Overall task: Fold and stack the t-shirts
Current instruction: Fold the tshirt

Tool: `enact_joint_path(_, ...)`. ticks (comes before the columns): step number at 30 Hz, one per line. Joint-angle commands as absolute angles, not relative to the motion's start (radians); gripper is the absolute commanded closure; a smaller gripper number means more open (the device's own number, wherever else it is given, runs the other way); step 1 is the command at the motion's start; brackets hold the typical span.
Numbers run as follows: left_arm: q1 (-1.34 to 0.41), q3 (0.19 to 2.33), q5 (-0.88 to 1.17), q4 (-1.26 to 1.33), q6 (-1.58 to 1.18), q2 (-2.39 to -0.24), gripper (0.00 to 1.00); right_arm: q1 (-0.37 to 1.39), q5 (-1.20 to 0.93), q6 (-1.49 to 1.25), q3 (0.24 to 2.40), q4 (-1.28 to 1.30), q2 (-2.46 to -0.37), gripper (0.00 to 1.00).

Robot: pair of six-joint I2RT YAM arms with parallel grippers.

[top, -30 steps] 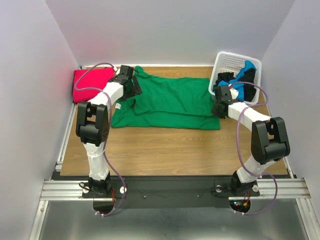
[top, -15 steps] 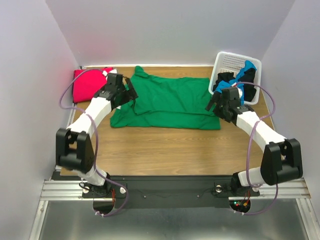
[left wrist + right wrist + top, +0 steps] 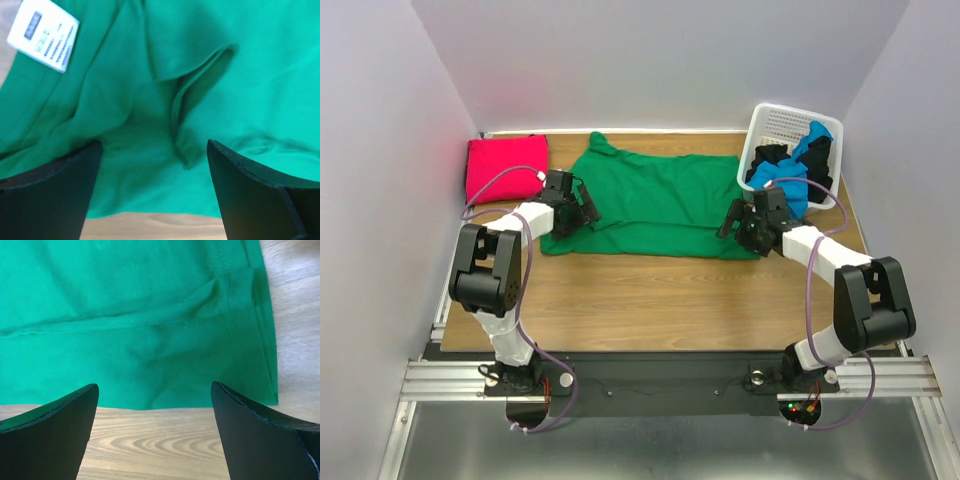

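A bright green t-shirt (image 3: 660, 200) lies spread across the back middle of the table, its near part folded over. My left gripper (image 3: 582, 208) is low over the shirt's near left corner and open, with nothing between its fingers. In the left wrist view the green t-shirt (image 3: 240, 75) fills the frame, with a white label (image 3: 44, 35), and the left gripper (image 3: 154, 150) stands wide. My right gripper (image 3: 735, 222) is open at the shirt's near right corner. The right wrist view shows the right gripper (image 3: 154, 387) over the green t-shirt's hem (image 3: 125, 315). A folded magenta-red t-shirt (image 3: 506, 168) lies at the back left.
A white lattice basket (image 3: 782, 122) stands at the back right, holding a blue t-shirt (image 3: 804, 165) and a black one (image 3: 768, 158). Bare wooden table (image 3: 660, 295) runs from the green shirt to the near edge. White walls close in both sides and the back.
Both grippers have opened and let go of the green shirt. Both have drawn back toward the shirt's near corners, the left one away from the magenta-red shirt.
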State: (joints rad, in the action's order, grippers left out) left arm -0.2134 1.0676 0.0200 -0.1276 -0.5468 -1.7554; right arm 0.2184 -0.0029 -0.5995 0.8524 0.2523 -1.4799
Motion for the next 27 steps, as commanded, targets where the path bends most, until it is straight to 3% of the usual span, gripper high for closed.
enact_joint_path(1,-0.178,1.037,0.008,-0.092,-0.558,-1.723,0.01,0.23,-0.026,-0.572,0.819,0.149,-1.509,0.0)
enact_joint_path(12,-0.164,0.824,-0.055,-0.078,-0.583,-1.533,0.02,0.229,-0.028,-0.595,0.594,0.066,-1.445,0.0)
enact_joint_path(27,-0.164,0.49,-0.097,-0.245,-0.823,-1.113,0.02,0.23,-0.165,-0.704,0.282,0.195,-0.947,0.0)
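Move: The green t-shirt's near left corner lies about 8 cm back and 10 cm left of the left hand, some 3 cm below it; the shirt's white tag is 3 cm ahead and 7 cm left, the red folded t-shirt 11 cm ahead and 18 cm left. From the right hand, the shirt's near right corner is about 4 cm back, 6 cm right and 4 cm below; the basket stands 19 cm ahead and 14 cm right. Open hands pull back, dragging the green t-shirt: left hand some 13 cm, veering left; right 9, after dipping. ##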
